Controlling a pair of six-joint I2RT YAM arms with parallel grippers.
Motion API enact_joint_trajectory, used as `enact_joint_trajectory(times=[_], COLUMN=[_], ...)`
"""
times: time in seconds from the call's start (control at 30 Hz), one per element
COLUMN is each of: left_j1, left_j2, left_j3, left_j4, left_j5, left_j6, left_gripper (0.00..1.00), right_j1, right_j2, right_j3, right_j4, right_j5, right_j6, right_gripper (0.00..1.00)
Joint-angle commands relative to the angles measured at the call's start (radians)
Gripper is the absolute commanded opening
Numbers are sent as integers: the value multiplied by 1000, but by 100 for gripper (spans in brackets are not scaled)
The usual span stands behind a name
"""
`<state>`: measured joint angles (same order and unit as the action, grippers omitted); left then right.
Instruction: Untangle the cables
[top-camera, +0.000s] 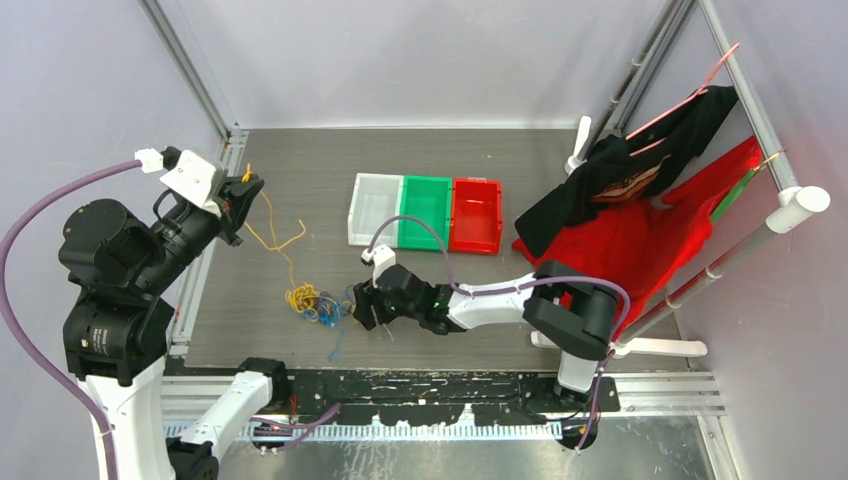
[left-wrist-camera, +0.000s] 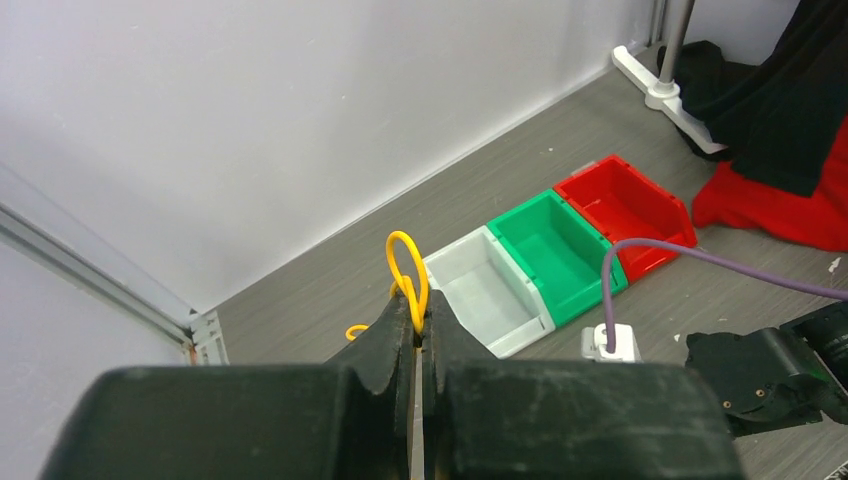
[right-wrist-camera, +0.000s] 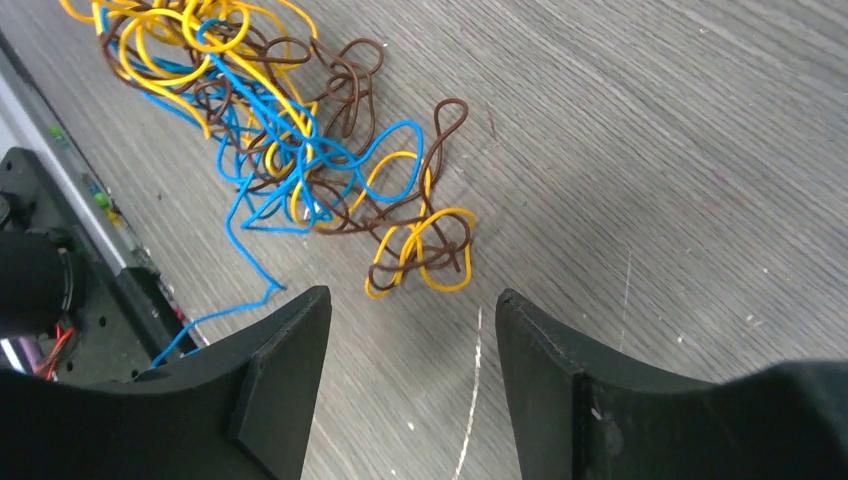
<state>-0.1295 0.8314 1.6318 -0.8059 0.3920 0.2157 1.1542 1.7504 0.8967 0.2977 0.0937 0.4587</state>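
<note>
The cables lie as a tangle (top-camera: 317, 303) of yellow, blue and brown wires on the grey table, seen close up in the right wrist view (right-wrist-camera: 290, 150). One yellow cable (top-camera: 275, 240) runs up from the tangle to my left gripper (top-camera: 243, 188), which is raised at the far left and shut on it. A loop of that yellow cable (left-wrist-camera: 408, 280) pokes out above the closed fingertips of the left gripper (left-wrist-camera: 421, 318). My right gripper (top-camera: 362, 305) hovers low just right of the tangle; in its own view the right gripper (right-wrist-camera: 412, 310) is open and holds nothing.
Three bins stand in a row mid-table: white (top-camera: 374, 208), green (top-camera: 425, 212), red (top-camera: 475, 215). Black and red cloths (top-camera: 640, 200) hang on a rack at the right. A metal rail (top-camera: 205, 260) borders the table's left edge.
</note>
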Motion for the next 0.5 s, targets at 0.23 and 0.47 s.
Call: enact_joint_trajectory(times=[0.23, 0.47], left_j1=[4, 4], left_j2=[-12, -51], left_j3=[4, -159], left_j4=[-58, -87], left_j5=[-41, -222], left_j6=[73, 211], left_gripper=[0, 0], right_j1=[-11, -39], right_j2=[121, -43], right_j3=[101, 7], right_j4=[181, 169], right_j5=[78, 103], right_j6=[93, 46], right_gripper=[36, 1])
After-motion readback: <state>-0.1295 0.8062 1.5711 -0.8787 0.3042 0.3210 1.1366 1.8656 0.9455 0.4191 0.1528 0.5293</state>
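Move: The right hand, open and slanting down, has the brown-and-yellow loops at the tangle's near end about 2 cm ahead, 2 cm left and 3 cm below. From that hand, the tangle's main clump is level and roughly 8 cm left, the blue loose end 8 cm back and 3 cm left, and the white bin 17 cm ahead and 4 cm right. The left hand, already holding the yellow cable, has those loops some 45 cm below and 8 cm right, level fore-and-aft. Forward and left, dipping about 2 cm, the right hand slides in over the table to the near loops; its fingers close from well open to shut, pinching brown and yellow strands, and it begins to rise as it goes on forward. The left hand sinks some 3.5 cm with a small drift left, tilting slightly, still gripping the yellow cable high above. ##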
